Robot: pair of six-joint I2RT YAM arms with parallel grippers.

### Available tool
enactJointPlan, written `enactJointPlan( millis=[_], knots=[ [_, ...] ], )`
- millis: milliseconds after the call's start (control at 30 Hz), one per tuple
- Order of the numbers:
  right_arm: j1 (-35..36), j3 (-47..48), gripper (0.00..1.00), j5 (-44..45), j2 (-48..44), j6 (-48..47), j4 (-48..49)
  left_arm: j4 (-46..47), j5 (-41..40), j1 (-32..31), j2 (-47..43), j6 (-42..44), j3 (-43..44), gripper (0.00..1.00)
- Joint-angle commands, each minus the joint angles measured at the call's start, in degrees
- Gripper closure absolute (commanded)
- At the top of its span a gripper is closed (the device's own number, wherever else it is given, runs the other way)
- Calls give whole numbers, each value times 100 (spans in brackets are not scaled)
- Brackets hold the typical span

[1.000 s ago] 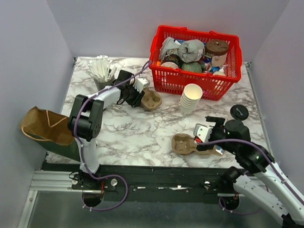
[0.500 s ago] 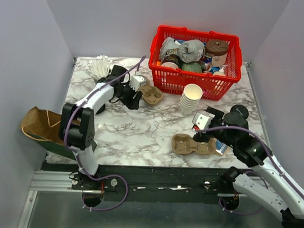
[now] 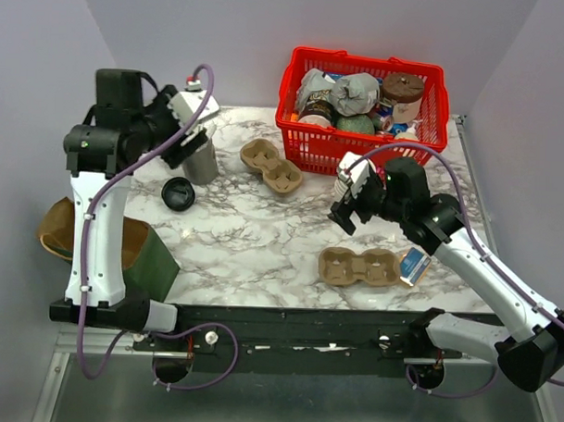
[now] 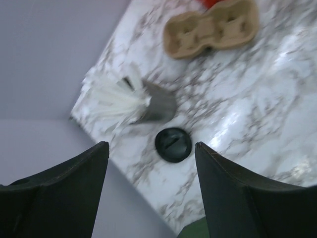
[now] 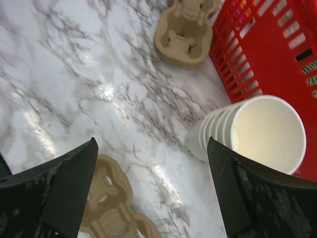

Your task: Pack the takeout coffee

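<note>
A stack of white paper cups [image 5: 257, 131] stands by the red basket, just right of my right gripper [image 5: 151, 140], which hangs open and empty above the marble. From above, that gripper [image 3: 349, 206] largely covers the cup stack [image 3: 341, 187]. One brown cup carrier [image 3: 359, 266] lies at the near middle, a second carrier [image 3: 271, 165] farther back. My left gripper [image 4: 150, 145] is open and empty, raised high over a black lid [image 4: 173, 145] on the table's left. In the top view the left gripper [image 3: 178, 143] sits beside the grey holder of white sticks [image 3: 200, 157].
A red basket [image 3: 432, 147] full of packets and cups stands at the back right. A paper bag [image 3: 59, 231], green outside and brown inside, is at the table's left edge. A small blue-and-white packet [image 3: 412, 265] lies beside the near carrier.
The left arm has lifted up and back from the far carrier, its jaws opening; a black lid now shows beneath. The right gripper rose from the near carrier toward the cup stack.
</note>
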Motion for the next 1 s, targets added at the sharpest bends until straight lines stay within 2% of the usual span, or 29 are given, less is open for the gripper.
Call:
enactJointPlan(
  millis=[0,133,200,467,567,767,900,933,967],
  knots=[
    [-3,633,0,-1002,387,667,296,-1682,-979,937,-402,1702,-182,20],
    [-3,836,0,-1090,616,755,304,-1673,-1339,1140,-1168,2961,-1209,18],
    [-3,819,0,-1213,661,860,339,-1690,-1488,1228,-1493,3306,-1825,18],
    [-3,468,0,-1433,521,1125,462,-1726,-1770,1299,-1908,3685,-2607,17],
    [-3,397,0,-1424,494,1142,436,-1726,-1596,1308,-1987,3572,-2758,17],
    [-3,336,0,-1398,529,1160,480,-1700,-1366,1308,-2075,2843,-2338,20],
    [-3,344,0,-1468,669,1300,629,-1673,-1971,1308,-1971,2554,-2047,20],
    [-3,371,0,-1503,713,1309,690,-1664,-2625,1308,-1856,2308,-1994,20],
    [-3,414,0,-1538,818,1335,708,-1673,-3102,1308,-1707,1601,-1985,19]
  ],
)
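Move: The green bag stands at the table's left edge, its middle about 19 cm to the left of the left hand, 13 cm nearer the base and some 25 cm below. From that same hand the black lid lies roughly 9 cm ahead, 8 cm left and 38 cm down, and the straw canister about 13 cm ahead, 3 cm left and 31 cm down. From the right hand the bag is some 52 cm left, 8 cm back and 11 cm below; the near cup carrier lies 6 cm back, 6 cm right and 22 cm below. The green bag draws the high, empty left hand: it swings about 12 cm left, then mainly back (some 9 cm) and down to the bag's far rim, lifting a little at the end. Its left side rolls up some 30 degrees; the fingers stay well open. The right hand, wide open, rises, shifts about 5 cm left towards the bag, then sinks partway back. ##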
